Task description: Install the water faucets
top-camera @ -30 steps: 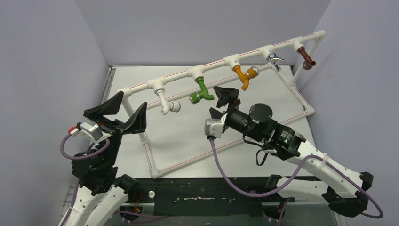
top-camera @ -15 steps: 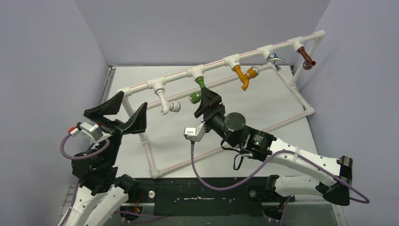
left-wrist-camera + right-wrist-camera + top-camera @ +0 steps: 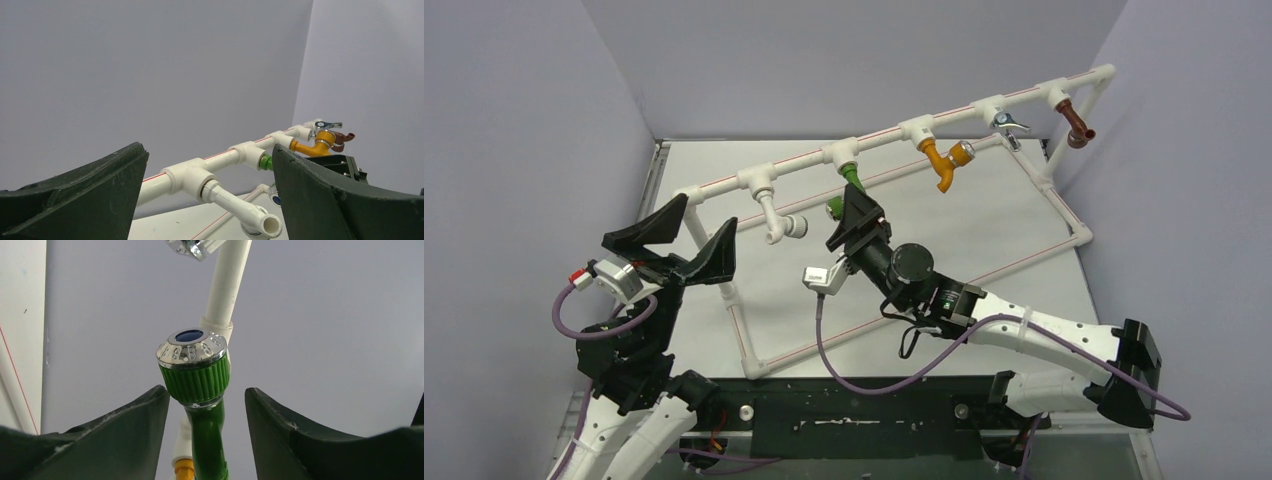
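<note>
Five faucets hang from the white pipe frame's (image 3: 794, 168) top rail: white (image 3: 776, 222), green (image 3: 835, 205), orange (image 3: 944, 160), silver (image 3: 1009, 124) and brown (image 3: 1076, 125). My right gripper (image 3: 852, 212) is open, and its jaws stand either side of the green faucet (image 3: 200, 380) without touching it. The faucet's chrome-ringed knob end sits just beyond the right gripper's (image 3: 206, 392) fingertips. My left gripper (image 3: 692, 235) is open and empty at the frame's left end. In the left wrist view the left gripper (image 3: 209, 149) faces the white faucet (image 3: 240, 210), which lies beyond its jaws.
The frame's lower rails with red stripes (image 3: 924, 290) lie on the white table. Grey walls close in the left, back and right. In the left wrist view the green (image 3: 266, 162), orange (image 3: 315, 145), silver (image 3: 325, 125) and brown (image 3: 342, 140) faucets line up along the rail.
My right arm has swung left and reached forward, bringing its open jaws around the green faucet. The left arm has not moved.
</note>
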Robot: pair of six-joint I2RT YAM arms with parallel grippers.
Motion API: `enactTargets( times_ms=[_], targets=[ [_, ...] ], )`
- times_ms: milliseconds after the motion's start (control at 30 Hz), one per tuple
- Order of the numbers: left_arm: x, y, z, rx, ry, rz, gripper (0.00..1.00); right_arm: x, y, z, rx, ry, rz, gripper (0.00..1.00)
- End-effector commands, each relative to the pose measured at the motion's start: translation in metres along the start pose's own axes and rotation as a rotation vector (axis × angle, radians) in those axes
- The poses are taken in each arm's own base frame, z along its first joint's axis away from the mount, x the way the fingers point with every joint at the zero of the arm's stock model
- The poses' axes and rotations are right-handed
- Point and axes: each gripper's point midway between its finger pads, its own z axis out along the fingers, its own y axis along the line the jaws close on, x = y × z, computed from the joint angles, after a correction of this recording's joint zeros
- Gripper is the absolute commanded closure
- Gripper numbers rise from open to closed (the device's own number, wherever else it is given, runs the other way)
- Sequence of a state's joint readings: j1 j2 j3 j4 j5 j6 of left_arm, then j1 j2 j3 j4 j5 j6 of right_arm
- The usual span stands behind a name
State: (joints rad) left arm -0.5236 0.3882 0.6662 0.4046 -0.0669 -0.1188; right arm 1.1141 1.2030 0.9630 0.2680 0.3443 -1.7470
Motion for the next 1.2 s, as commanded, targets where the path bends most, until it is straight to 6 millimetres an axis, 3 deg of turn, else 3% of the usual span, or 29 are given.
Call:
enactTargets(
  times_ms=[0,233,367,533,767,1167],
  targets=[
    [-0.010,-0.003,0.001,0.011,-0.031,0.003,0.06,0.009,-0.025,-0.003,0.111,0.050,0.026,0.45],
    [-0.011,-0.003,0.001,0.013,-0.034,0.003,0.06,0.010,-0.021,-0.001,0.115,0.065,0.057,0.73],
    [-0.011,-0.003,0.001,0.013,-0.034,0.002,0.06,0.010,-0.018,-0.001,0.124,0.065,0.112,0.99],
    [-0.012,-0.003,0.000,0.013,-0.035,0.004,0.06,0.008,-0.028,-0.005,0.198,0.039,0.323,1.00],
    [-0.013,-0.003,0.001,0.012,-0.037,0.004,0.06,0.005,-0.033,-0.010,0.336,-0.022,0.819,1.00],
    [-0.013,-0.003,0.000,0.011,-0.039,0.004,0.06,0.027,-0.045,-0.023,0.684,-0.090,1.639,1.00]
  ],
)
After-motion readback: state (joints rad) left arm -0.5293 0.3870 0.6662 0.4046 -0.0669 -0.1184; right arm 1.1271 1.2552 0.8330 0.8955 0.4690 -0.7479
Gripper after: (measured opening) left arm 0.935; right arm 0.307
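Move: The green faucet is already between the right hand's open fingers, its middle about 1 cm ahead and 1 cm left, about level; its knob sticks out left. The white faucet is about 13 cm left and 4 cm back, the orange one about 16 cm right and 7 cm ahead, both near that height. From the idle left hand, the green faucet is some 25 cm right, 8 cm ahead and 5 cm below. The right hand pinches the green faucet nearly in place, then rolls it some 70 degrees, left side rising. ##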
